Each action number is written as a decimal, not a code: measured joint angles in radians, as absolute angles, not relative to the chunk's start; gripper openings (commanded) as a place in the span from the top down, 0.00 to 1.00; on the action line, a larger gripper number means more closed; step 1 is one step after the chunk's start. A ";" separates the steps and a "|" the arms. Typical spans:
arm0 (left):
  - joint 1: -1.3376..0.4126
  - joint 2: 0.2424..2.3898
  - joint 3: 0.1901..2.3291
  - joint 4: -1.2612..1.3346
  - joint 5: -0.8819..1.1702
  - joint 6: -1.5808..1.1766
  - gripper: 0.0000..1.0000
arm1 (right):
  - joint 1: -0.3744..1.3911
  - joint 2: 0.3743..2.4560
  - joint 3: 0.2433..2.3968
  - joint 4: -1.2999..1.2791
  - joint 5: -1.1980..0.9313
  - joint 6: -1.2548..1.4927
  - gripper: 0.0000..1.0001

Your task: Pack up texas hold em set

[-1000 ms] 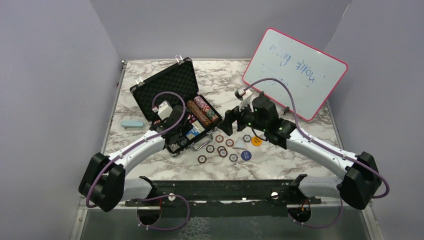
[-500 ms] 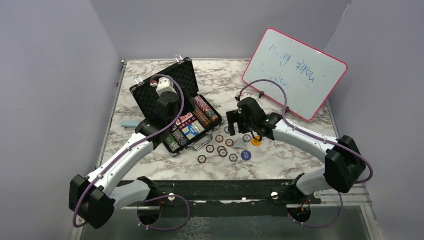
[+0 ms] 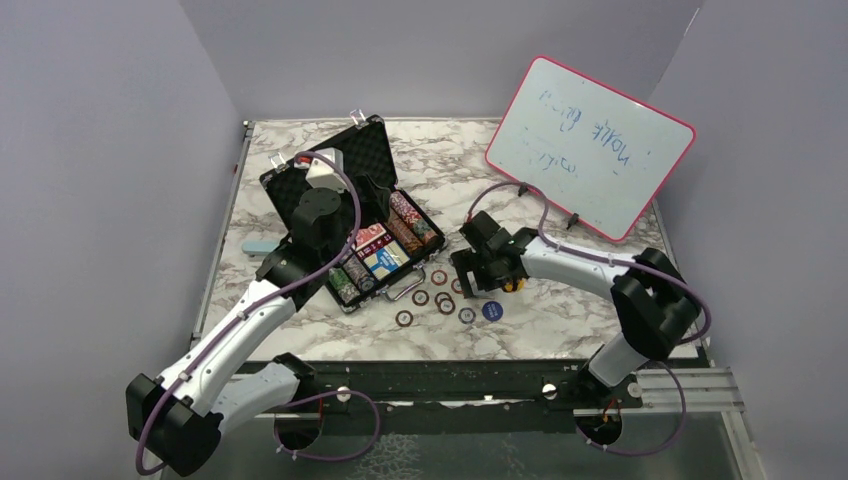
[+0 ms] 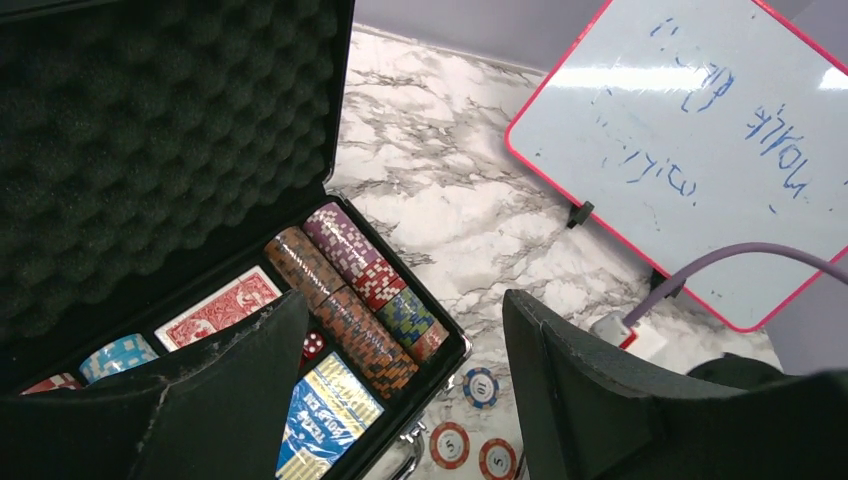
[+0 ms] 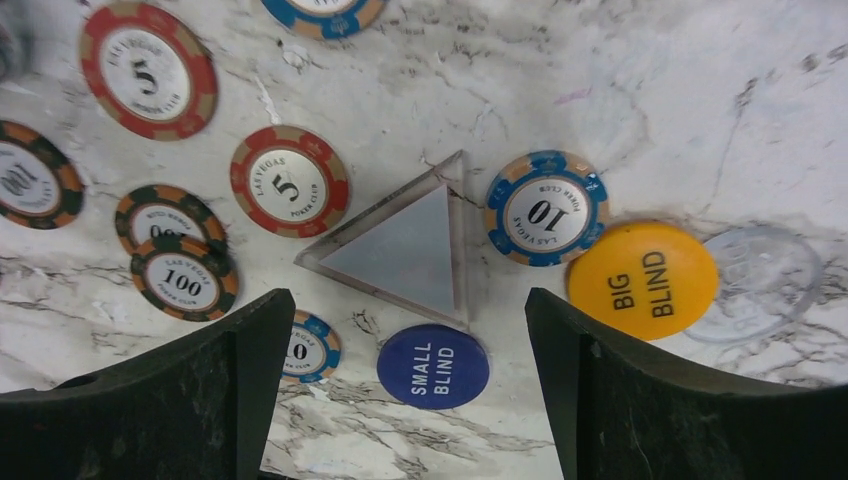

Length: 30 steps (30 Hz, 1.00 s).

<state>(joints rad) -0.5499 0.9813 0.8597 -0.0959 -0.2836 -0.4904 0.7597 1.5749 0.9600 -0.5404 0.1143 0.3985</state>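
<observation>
The black foam-lined briefcase lies open at the left. Inside it are rows of striped chips, a red deck, a blue deck and a red die. My left gripper hangs open and empty above the case's right corner. Loose chips lie on the marble beside the case. My right gripper is open low over them, straddling a clear triangle and the blue SMALL BLIND button. The yellow BIG BLIND button and a blue 10 chip lie just right.
A pink-framed whiteboard leans at the back right. A light-blue oblong object peeks out left of the case, behind my left arm. A clear round disc lies beside the yellow button. Red 5 chips and 100 chips lie left of the triangle.
My left gripper has risen out of the case and opened wider. My right gripper has dropped down and toward the near side, over the loose chips and buttons.
</observation>
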 measured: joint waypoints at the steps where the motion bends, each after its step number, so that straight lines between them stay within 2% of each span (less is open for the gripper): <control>1: -0.550 0.975 0.860 -0.091 -0.282 -0.484 0.26 | 0.764 1.597 0.966 -0.553 0.114 0.406 0.12; 5: -0.549 0.972 0.860 -0.091 -0.278 -0.465 0.26 | 0.787 1.697 1.016 -0.603 0.119 0.430 0.11; 12: -0.549 0.972 0.860 -0.093 -0.276 -0.442 0.26 | 0.805 1.732 1.061 -0.621 0.142 0.467 0.14; 18: -0.549 0.972 0.860 -0.094 -0.275 -0.429 0.26 | 0.806 1.737 1.063 -0.619 0.171 0.492 0.24; 24: -0.549 0.972 0.860 -0.093 -0.275 -0.429 0.26 | 0.806 1.739 1.063 -0.600 0.186 0.499 0.39; 30: -0.549 0.973 0.860 -0.093 -0.276 -0.429 0.26 | 0.806 1.739 1.063 -0.601 0.191 0.498 0.43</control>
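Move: The open right hand hovers just above the clear triangular block, whose middle is about 3 cm below it, 1 cm to its left and level with it fore-and-aft. From this hand, all some 4 cm down: the blue 10 chip 3 cm ahead, 2 cm right; the small blind button 5 cm back, 2 cm right; the red 5 chip 1 cm ahead, 6 cm left. From the left hand the block lies roughly 23 cm right, 8 cm back, 26 cm below. The right hand sinks some 2.5 cm around the triangular block, easing left, and closes to pinch it. ##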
